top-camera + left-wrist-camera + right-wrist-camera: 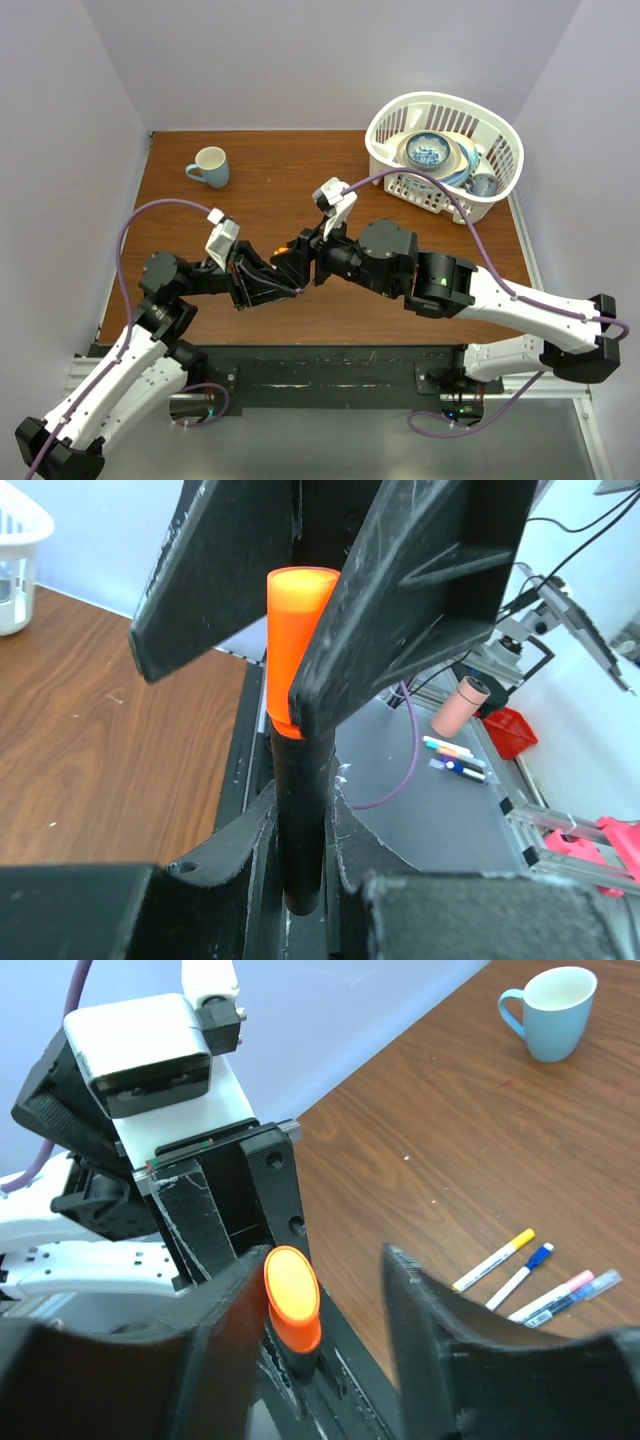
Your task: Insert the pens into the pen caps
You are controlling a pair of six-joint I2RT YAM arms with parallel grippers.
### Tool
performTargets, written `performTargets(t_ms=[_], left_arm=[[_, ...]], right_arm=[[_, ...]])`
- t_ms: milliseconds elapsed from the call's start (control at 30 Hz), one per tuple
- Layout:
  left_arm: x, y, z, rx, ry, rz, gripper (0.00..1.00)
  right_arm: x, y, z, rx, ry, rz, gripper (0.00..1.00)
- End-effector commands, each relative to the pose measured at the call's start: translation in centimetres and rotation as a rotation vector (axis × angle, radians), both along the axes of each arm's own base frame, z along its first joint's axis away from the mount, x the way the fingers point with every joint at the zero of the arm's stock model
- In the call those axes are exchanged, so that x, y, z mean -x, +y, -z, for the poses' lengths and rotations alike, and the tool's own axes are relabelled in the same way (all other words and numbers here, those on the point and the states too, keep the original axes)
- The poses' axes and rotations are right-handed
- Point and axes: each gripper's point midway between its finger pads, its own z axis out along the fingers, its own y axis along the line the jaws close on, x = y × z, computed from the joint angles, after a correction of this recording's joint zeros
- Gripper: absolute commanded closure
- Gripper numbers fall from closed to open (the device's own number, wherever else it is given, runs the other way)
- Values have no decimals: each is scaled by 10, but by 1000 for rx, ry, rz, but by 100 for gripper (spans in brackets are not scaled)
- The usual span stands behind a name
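My left gripper (pixel 300 855) is shut on a black pen (pixel 303 810) that stands upright between its fingers, and an orange cap (pixel 292 640) sits on the pen's top end. My right gripper (pixel 325 1330) is open around that orange cap (pixel 292 1295). Its left finger (pixel 205 1350) lies against the cap and its right finger (pixel 440 1340) stands apart from it. In the top view the two grippers meet over the table's middle, left (pixel 290 268) and right (pixel 300 250). Several capped pens (pixel 520 1273) lie on the table beneath the grippers.
A light blue mug (pixel 210 166) stands at the back left. A white basket (pixel 500 130) holding dishes sits at the back right corner. Beyond the table's near edge, more pens (pixel 455 758) lie on a grey surface.
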Motion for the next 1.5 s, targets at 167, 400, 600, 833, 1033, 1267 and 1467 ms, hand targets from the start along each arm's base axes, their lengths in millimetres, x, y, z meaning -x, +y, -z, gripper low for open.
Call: performTargets(t_ms=[167,400,600,833,1033,1267,1467], left_arm=[[9,2,-9,33,-42,39,100],[-1,-2,-24,41,-74,17,100],[-17,-5,-37,42,-140,-42,100],[-43,-14,-33,2,-172,-79,100],[-51,-20,-46,12,-197,-56,100],[-71,-25,-56,45,-186,-93,100],[-91,-25,-55,36,-162,-123,100]], right_arm=[[11,7,-16,-40,-19,-77,81],[31,14,40,73,106,-167,100],[48,12,85,160,211,-230,100],[75,0,138,278,353,-308,100],[89,-7,158,300,402,-361,100],[100,-16,198,358,461,-367,100],[105,-32,209,398,484,-354,100]])
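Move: Just off the right hand's half-open fingers, about 1 cm back and 1 cm to the left at the same height, stands the orange cap, already on the black pen. The left hand grips that pen, whose middle is roughly 5 cm below the right hand and 3 cm back. From the left hand the cap lies some 6 cm up and 3 cm ahead. The capped pens lie on the table about 35 cm below the right hand, roughly 13 cm ahead and 2 cm left. Closing on the orange cap as it eases about 1.5 cm back, the right hand pinches the cap, then bears it down some 7 cm onto the black pen. The left keeps its grip on the pen and sinks about 5 cm with it, drifting right and forward while its fingertips dip and swing clockwise, some 15 degrees in all. ##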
